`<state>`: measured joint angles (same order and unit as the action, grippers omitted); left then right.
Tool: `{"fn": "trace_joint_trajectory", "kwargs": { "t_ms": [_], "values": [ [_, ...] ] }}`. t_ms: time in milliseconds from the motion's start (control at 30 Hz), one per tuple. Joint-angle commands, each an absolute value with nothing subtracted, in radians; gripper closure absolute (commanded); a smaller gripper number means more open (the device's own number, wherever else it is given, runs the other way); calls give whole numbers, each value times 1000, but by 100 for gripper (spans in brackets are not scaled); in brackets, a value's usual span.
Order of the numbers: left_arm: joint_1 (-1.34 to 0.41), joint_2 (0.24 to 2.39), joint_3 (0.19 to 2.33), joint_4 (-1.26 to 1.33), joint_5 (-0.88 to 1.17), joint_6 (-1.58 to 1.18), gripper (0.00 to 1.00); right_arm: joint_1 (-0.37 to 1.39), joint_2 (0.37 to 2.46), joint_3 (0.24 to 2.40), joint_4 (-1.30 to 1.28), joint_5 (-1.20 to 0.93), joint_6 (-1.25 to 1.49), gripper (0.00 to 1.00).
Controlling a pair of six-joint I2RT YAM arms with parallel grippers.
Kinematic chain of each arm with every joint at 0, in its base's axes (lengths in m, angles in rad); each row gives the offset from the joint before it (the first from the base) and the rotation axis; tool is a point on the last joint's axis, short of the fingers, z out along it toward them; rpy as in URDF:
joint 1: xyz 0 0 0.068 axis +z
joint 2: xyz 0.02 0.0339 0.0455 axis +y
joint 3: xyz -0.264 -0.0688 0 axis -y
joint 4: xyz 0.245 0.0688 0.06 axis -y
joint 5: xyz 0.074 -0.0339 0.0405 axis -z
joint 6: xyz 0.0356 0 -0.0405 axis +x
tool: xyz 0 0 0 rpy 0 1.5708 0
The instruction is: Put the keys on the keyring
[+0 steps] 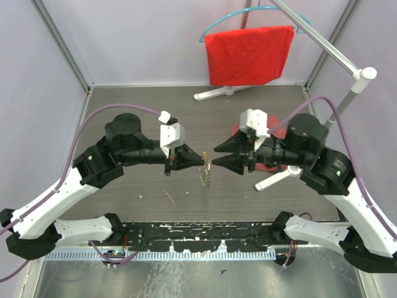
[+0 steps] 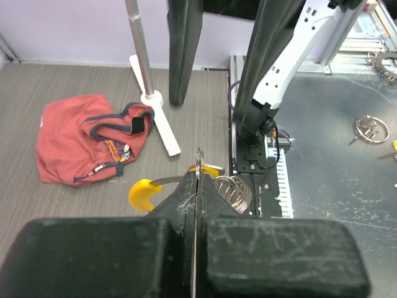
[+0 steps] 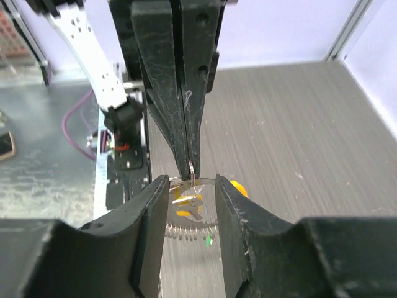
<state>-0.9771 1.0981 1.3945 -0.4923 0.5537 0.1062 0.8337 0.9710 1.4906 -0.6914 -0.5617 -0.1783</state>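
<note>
The keyring [image 1: 206,177] hangs in the air at the middle of the table, between the two gripper tips. My left gripper [image 2: 198,177] is shut on its thin metal ring, with the yellow curved piece [image 2: 144,192] and a wire coil [image 2: 236,189] dangling just beyond. My right gripper [image 3: 191,189] faces it with jaws open on either side of the ring, not pinching it. The keys hang under the ring between those jaws: a gold-orange one [image 3: 188,200] and, lower, a green head [image 3: 209,239]. In the top view my left gripper [image 1: 201,160] and right gripper [image 1: 213,164] nearly touch.
A red cloth [image 1: 248,54] hangs on a teal hanger at the back from a white stand [image 1: 347,93]. A red garment [image 2: 87,146] lies on the table beside the stand's foot [image 2: 162,127]. Another ring [image 2: 371,129] lies on the metal plate.
</note>
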Motion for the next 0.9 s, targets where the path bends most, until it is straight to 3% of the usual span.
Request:
{"fn": "trace_joint_trajectory", "kwargs": {
  "t_ms": [0, 433, 867],
  "values": [
    [-982, 1011, 1321, -286, 531, 52, 100, 836, 886, 1454, -480, -528, -33, 58],
    [-982, 916, 1229, -122, 531, 27, 100, 837, 871, 1346, -283, -517, 247, 59],
    [-980, 910, 1229, -120, 520, 30, 100, 837, 903, 1326, -265, -536, 284, 62]
  ]
}}
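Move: The keyring, yellow and steel, hangs from the shut left fingertips; its middle is roughly 5 cm below the left hand point and 1 cm to its right. From the open right gripper it lies about 4 cm to the left, 1 cm back and 6 cm below. The small metal loop pinched in the left fingertips is some 4 cm left of the right hand, 1 cm back and 1 cm below. The red cloth pouch lies on the table about 25 cm ahead, 20 cm right and 38 cm below the right hand. Keep the left fingers shut on the small metal loop and lift the keyring about 5 cm, drifting a little left as the fingertips tip up some 15 degrees. Raise the open right gripper about 5 cm, easing back and right, then bring it down, left and forward to the keyring's upper part, tipping its fingers up and rolling its forward side down; leave them open. ##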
